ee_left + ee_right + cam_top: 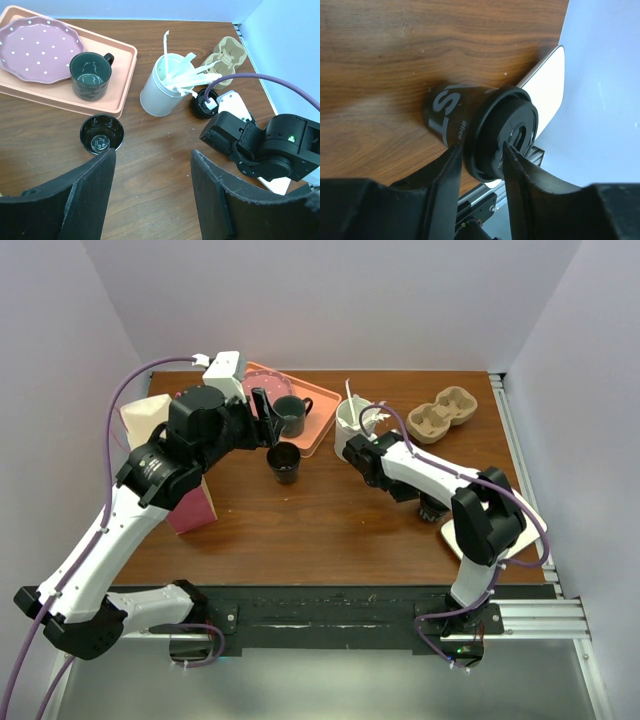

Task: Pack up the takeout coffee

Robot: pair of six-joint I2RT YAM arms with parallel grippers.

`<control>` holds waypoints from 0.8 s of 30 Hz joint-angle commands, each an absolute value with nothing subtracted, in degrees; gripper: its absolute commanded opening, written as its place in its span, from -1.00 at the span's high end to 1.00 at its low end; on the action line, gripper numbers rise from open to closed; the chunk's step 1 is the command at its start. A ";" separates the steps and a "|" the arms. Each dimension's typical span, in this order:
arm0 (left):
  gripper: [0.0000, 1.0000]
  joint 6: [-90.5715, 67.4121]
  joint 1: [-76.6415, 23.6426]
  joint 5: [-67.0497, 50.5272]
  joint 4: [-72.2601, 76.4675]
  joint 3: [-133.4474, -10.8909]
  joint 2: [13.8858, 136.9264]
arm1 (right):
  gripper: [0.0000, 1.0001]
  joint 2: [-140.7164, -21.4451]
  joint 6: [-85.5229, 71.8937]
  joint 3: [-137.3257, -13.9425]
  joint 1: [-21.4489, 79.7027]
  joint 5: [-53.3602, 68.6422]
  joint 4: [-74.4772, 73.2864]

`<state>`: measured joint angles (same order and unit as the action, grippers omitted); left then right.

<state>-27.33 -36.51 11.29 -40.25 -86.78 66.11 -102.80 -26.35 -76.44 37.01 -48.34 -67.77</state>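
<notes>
The takeout coffee (451, 116), a black cup with white lettering and a round black lid (505, 131), stands on the wooden table beside a white board (547, 95). My right gripper (481, 150) has its two fingers opening at the lid's near rim, one on each side. From above, that gripper (428, 502) covers most of the cup at the table's right. My left gripper (152, 160) hangs open and empty above bare wood; in the top view the left gripper (262, 410) sits near the tray.
A plain black cup (283, 462) stands open near the middle. On a peach tray (322, 400) sit a dark mug (292, 415) and a dotted plate (37, 47). Behind are a white tub of utensils (352, 425), a cardboard cup carrier (442, 415) and a pink box (190, 508).
</notes>
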 commanded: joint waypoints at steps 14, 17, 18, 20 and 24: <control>-0.37 -28.39 -36.83 16.52 -39.46 -86.83 64.86 | -0.22 -94.75 -28.48 -81.47 37.44 -41.05 -67.85; -0.38 -28.83 -36.83 16.35 -40.34 -87.62 64.43 | -0.25 -92.12 -28.48 -83.84 34.74 -38.33 -66.10; -0.38 -28.92 -36.74 16.26 -40.78 -88.15 64.16 | -0.25 -90.80 -27.35 -83.76 32.80 -36.93 -62.44; -0.38 -29.70 -36.74 16.17 -41.83 -88.94 64.16 | -0.22 -90.53 -27.16 -84.63 24.75 -30.78 -59.69; -0.39 -31.81 -36.65 18.54 -47.00 -90.70 65.21 | -0.22 -94.29 -28.47 -91.37 13.91 -24.36 -53.18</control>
<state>-29.15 -36.51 15.51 -43.03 -87.20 65.47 -91.85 -27.07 -84.82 23.29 -31.40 -60.62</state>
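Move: The lidded cup is right at my right hand, its middle about 5 cm below the fingers and 1 or 2 cm back towards me and to the right. The white board lies 7 cm back and 13 cm right of that hand; the loose black lid lies some 14 cm ahead and 7 cm left, both roughly 10 cm lower. From my left hand the lidded cup is about 42 cm right, level ahead, 31 cm down. I finish letting go of the lidded cup: my right fingers, already loosening at its lid, spread wider while the hand sinks a bare centimetre and edges left. Then I lift it off, up about 7 cm from its lowest point and forward some 5 cm, swinging back right at the end, the wrist rolling some 30 degrees so its left side rises and the fingers tip up. ##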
